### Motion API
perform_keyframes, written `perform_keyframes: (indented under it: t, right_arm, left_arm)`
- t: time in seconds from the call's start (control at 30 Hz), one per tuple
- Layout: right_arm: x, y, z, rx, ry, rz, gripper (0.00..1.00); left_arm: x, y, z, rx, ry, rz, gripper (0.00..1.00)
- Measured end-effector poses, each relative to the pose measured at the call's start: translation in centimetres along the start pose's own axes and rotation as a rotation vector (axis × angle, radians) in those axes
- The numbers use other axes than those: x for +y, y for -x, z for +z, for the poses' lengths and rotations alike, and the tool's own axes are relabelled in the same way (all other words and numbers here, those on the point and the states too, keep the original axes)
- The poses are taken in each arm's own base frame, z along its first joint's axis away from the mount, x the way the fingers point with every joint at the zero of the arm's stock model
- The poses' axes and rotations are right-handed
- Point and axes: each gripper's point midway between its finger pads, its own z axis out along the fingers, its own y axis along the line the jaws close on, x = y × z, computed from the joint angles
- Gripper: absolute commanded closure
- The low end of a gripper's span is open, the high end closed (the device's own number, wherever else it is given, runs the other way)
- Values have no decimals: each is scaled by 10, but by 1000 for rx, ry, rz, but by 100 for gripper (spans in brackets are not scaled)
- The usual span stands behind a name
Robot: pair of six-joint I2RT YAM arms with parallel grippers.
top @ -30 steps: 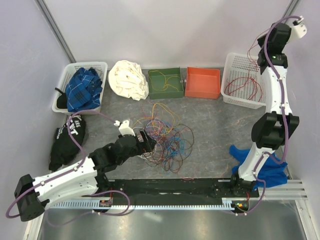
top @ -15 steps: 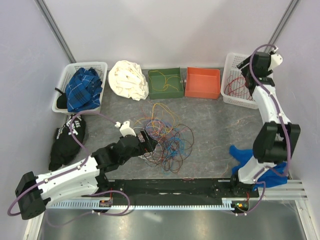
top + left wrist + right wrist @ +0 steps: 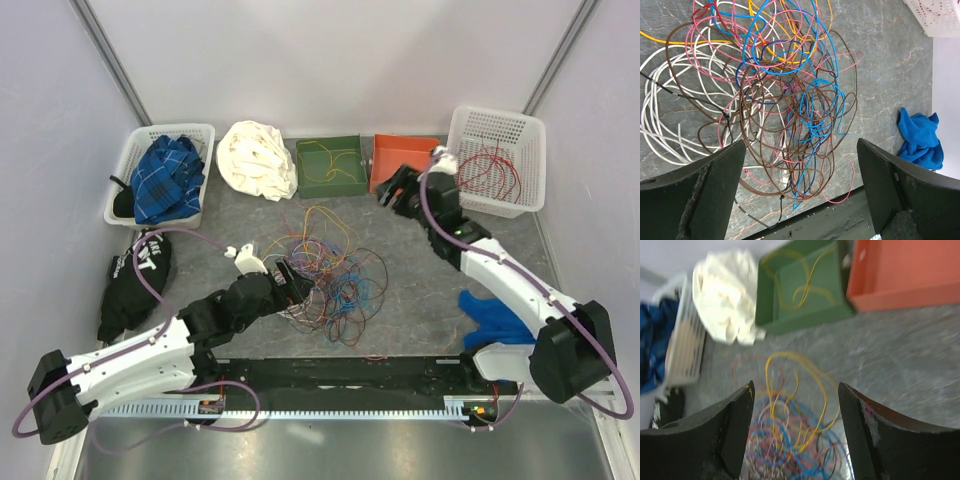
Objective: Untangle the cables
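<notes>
The cables (image 3: 330, 272) lie in a tangled heap of brown, blue, pink, yellow and white loops at the table's middle. My left gripper (image 3: 293, 280) hangs open and empty at the heap's left edge. In the left wrist view the heap (image 3: 775, 95) spreads just beyond the open gripper (image 3: 800, 185). My right gripper (image 3: 392, 195) is open and empty, in the air in front of the orange bin (image 3: 420, 150), back right of the heap. The blurred right wrist view shows a yellow loop (image 3: 790, 390) beyond the open gripper (image 3: 796, 420). A red cable (image 3: 490, 170) lies in the white basket (image 3: 520, 125). A yellow cable (image 3: 335, 158) lies in the green bin (image 3: 305, 185).
A white cloth (image 3: 255, 160) lies left of the green bin. A basket (image 3: 130, 160) with a blue plaid cloth stands at the back left, with a black cloth (image 3: 135, 280) in front of it. A blue cloth (image 3: 505, 315) lies at the right, also in the left wrist view (image 3: 921, 137). A black strip (image 3: 340, 375) runs along the near edge.
My right arm has swung down and left from above the white basket to the front of the orange bin. My left arm has barely moved.
</notes>
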Motion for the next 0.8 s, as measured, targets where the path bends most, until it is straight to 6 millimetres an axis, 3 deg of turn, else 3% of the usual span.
perform_keyframes:
  t: [0.17, 0.23, 0.3, 0.43, 0.57, 0.67, 0.8]
  right_arm:
    - [32, -81, -4, 172, 88, -145, 26]
    - [27, -108, -9, 220, 85, -184, 26]
    - [5, -130, -14, 256, 43, -211, 25]
    - [-36, -154, -23, 298, -44, -227, 26]
    - [-57, -172, -32, 320, -66, -208, 25]
    - [-66, -185, -35, 341, -67, -183, 25]
    - [-60, -197, -29, 347, -19, -134, 25]
  left_arm:
    - [-3, 4, -3, -19, -24, -11, 1]
    - [-6, 9, -5, -37, -37, -19, 1]
    - [-8, 12, -6, -50, -46, -25, 1]
    - [-4, 10, -3, -46, -31, -19, 1]
    - [5, -1, 5, -20, 8, 0, 1]
    - [13, -9, 10, -2, 21, 8, 1]
    - [15, -14, 11, 11, 15, 8, 1]
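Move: The blue cables on the pile's right side lie about 13 cm back from the right hand, 8 cm to its left and some 22 cm below. From that hand the yellow loop is level ahead and 13 cm to the left, while the green bin stands about 17 cm ahead and 12 cm left. From the left hand the blue cables are about 5 cm ahead, 10 cm right and 12 cm down; the white coil is 5 cm ahead, 4 cm left. Towards the blue cables at the pile's right edge the empty right hand sinks some 17 cm while drawing back about 10 cm from the bins. It swings left at first, then partly back right, tips its fingers down about 15 degrees and turns a little counter-clockwise, fingers staying open. The open left hand rises slightly over the pile, then dips, ending about 2 cm lower. ##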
